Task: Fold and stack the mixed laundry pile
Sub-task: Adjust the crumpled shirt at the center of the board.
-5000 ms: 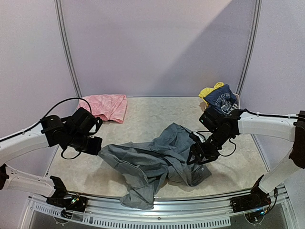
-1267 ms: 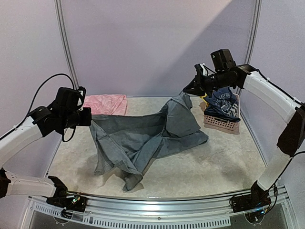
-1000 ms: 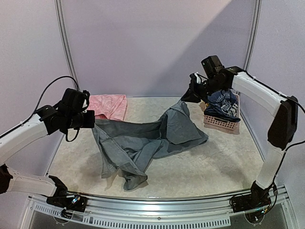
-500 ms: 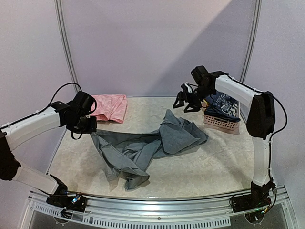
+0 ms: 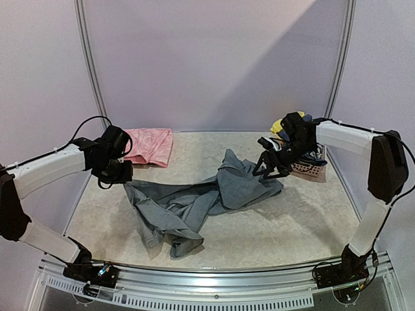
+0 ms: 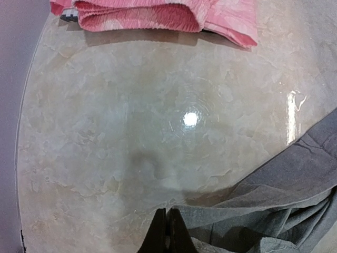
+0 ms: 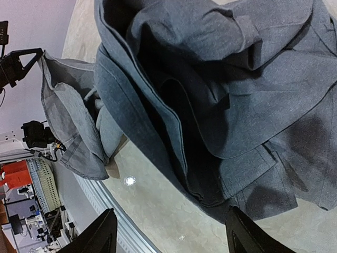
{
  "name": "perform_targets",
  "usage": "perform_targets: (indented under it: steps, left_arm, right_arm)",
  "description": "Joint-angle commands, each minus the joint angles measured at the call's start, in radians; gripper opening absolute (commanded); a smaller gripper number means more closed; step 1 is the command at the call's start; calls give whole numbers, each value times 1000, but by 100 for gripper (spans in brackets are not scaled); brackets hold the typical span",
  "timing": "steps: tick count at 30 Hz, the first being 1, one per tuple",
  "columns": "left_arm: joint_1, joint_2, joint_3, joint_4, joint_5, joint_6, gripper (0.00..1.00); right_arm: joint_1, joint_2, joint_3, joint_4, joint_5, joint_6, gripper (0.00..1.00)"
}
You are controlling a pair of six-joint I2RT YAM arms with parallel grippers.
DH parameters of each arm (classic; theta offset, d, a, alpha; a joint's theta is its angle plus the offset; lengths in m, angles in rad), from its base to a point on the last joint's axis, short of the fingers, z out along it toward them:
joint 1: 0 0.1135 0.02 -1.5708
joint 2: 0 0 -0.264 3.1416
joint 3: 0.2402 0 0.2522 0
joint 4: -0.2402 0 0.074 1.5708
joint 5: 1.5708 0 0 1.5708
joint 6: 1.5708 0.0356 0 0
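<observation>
The grey collared shirt [image 5: 194,201] lies crumpled across the middle of the table. My left gripper [image 5: 123,173] is shut on the shirt's left edge, above the table; in the left wrist view the closed fingertips [image 6: 168,232] pinch the grey fabric [image 6: 274,205]. My right gripper [image 5: 269,167] hangs open just above the shirt's right part, holding nothing. Its two fingers [image 7: 102,234] stand wide apart over the shirt's folds [image 7: 210,79]. A yellow piece [image 5: 279,124] and a navy top [image 5: 316,155] sit in the basket, mostly hidden behind my right arm.
A pink slatted basket [image 5: 311,170] stands at the right back of the table [image 5: 292,220]. A folded pink cloth [image 5: 150,144] lies at the back left, also in the left wrist view [image 6: 158,13]. Grey walls close in the back and sides.
My right gripper opened and let go of the shirt, then came down beside the basket. The shirt's raised right end dropped onto the table. My left gripper sank lower with its edge.
</observation>
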Motion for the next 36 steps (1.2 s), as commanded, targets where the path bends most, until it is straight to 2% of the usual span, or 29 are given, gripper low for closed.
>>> perform_targets:
  steps: [1,11,16,20,22,24,27,31,36]
  left_arm:
    - [17,19,12,-9,30,5,0]
    - [19,22,13,-12,49,9,0]
    - [18,23,9,-7,59,6,0]
    - [20,21,5,-5,67,3,0]
    - [21,20,1,-2,73,0,0]
    - [21,15,-2,-2,77,-2,0]
    - [21,-14,-23,6,78,-5,0]
    - [20,-56,-47,29,105,7,0]
    - [20,-119,-41,49,115,37,0]
  right_arm:
    - [22,-13,-22,76,-44,-18,71]
    - [53,48,-34,104,1,-22,65]
    - [84,68,-36,101,13,-30,57]
    - [108,70,-43,86,42,-29,20]
    - [119,55,-47,66,59,-22,8]
    - [137,28,-33,12,75,-19,0]
    - [194,-47,26,-113,65,-17,0]
    - [204,-167,104,-161,44,65,0]
    - [191,-235,348,-269,212,144,0]
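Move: The right hand hovers open over the shirt's right-hand part; the fold to grip lies about 2 cm back, 4 cm left and 4 cm below its fingers. The basket of clothes stands some 11 cm farther out and 16 cm to the right of this hand, while the shirt's near bunch lies roughly 17 cm back and 24 cm left, about 10 cm lower. From the left hand, shut on the shirt's left end, that fold is some 37 cm to the right, about 2 cm back and 4 cm lower. With its open fingers pointing left and down, the right hand eases left and down about 3 cm each into the gray shirt, also drawing slightly back, and pinches the fold shut between its fingers. It then pulls back a few centimetres and lifts quickly by some 10 cm with the cloth, while the left hand keeps its closed grip on the shirt's left end, nearly in place. ##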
